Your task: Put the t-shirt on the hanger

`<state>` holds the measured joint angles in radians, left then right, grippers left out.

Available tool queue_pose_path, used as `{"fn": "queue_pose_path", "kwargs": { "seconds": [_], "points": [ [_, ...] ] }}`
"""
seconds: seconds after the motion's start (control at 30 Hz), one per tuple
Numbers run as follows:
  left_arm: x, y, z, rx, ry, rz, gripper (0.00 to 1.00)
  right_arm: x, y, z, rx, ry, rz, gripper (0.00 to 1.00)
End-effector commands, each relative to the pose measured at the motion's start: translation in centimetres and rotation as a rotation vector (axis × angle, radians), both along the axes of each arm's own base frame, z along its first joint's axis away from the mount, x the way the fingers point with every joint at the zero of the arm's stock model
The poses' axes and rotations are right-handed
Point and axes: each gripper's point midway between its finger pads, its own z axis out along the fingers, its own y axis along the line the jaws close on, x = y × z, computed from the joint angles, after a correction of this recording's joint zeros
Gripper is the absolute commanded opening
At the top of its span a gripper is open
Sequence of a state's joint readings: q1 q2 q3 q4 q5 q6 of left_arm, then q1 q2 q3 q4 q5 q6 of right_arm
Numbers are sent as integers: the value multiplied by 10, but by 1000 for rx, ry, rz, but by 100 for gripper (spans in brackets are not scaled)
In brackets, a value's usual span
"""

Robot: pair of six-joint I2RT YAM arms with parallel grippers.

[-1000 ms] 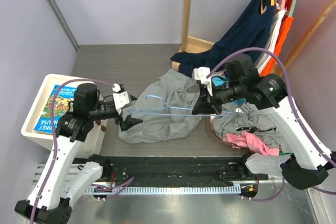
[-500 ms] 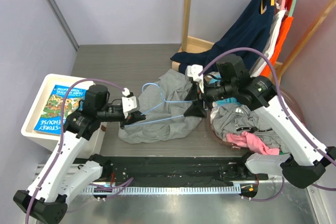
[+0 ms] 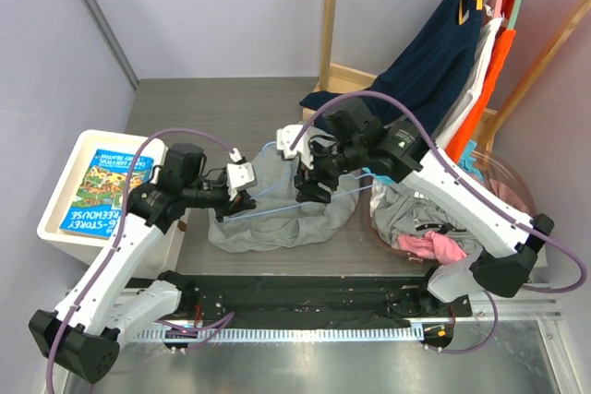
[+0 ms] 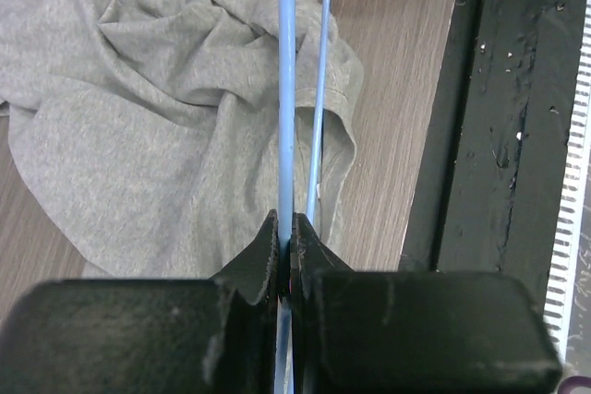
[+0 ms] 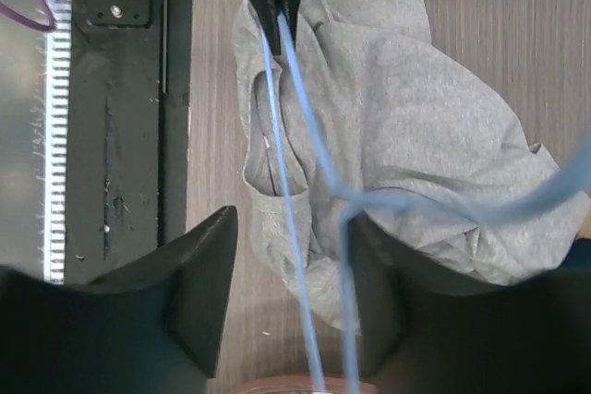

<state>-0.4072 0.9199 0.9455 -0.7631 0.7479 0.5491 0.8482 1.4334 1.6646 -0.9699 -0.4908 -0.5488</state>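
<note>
The light-grey t-shirt [image 3: 268,228] lies crumpled on the wooden table between the two arms, and fills the left of the left wrist view [image 4: 157,108]. My left gripper [image 3: 226,211] [image 4: 284,225] is shut on one wire of the thin pale-blue hanger [image 4: 285,89], which stretches from it over the shirt. My right gripper [image 3: 310,189] [image 5: 291,228] is open above the shirt [image 5: 425,126]. Two hanger wires [image 5: 283,164] run through the gap between its fingers, one close along the right finger.
A white box holding a book [image 3: 100,193] stands at the left. A navy garment [image 3: 429,57] and other clothes hang on the wooden rack at the back right. A basket of mixed clothes [image 3: 434,223] sits at the right. A black rail [image 3: 305,300] runs along the near edge.
My left gripper has closed on the hanger and moved down. My right gripper has opened, released the hanger and swung left over the shirt.
</note>
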Motion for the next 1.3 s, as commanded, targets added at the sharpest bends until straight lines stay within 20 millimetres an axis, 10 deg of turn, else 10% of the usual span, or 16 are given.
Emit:
{"fn": "queue_pose_path", "kwargs": {
  "seconds": [0.0, 0.1, 0.27, 0.47, 1.27],
  "points": [
    [3, -5, 16, 8, -48, -20, 0, 13, 7, 7, -27, -120, 22, 43],
    [5, -3, 8, 32, -19, -3, 0, 17, 6, 1, -29, -137, 8, 1],
    [-3, 14, -19, 129, 87, 45, 46, 21, -32, -16, -93, -248, -72, 1],
    [-33, 38, -51, 203, 107, -91, 60, -13, -88, -52, -140, -227, -115, 1],
    [-15, 34, -137, 368, 80, -233, 61, -26, -63, -94, -159, -125, 55, 1]
  ]
}}
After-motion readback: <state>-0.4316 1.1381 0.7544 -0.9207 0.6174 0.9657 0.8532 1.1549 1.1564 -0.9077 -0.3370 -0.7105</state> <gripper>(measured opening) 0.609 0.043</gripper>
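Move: The hanger is still gripped at its left end in the left hand; its middle, by the hook, sits between the right hand's part-open fingers, about 18 cm right, 3 cm ahead and 8 cm above the left hand. From the left hand, the t-shirt's near left corner is about 5 cm left, 4 cm back and 20 cm down; its middle is about 12 cm right and 13 cm ahead. From the right hand, that middle is some 10 cm ahead, 7 cm left and 28 cm down. The hanger changes hands: the right fingers shut on it beside the hook, the left ones open and let its end go, and the right hand draws it about 10 cm rightward while sinking about 10 cm, easing back left at the end. The freed left hand backs off a little left, then sinks some 13 cm towards the t-shirt's near left corner, fingers part open and tipping about 25 degrees further down. ##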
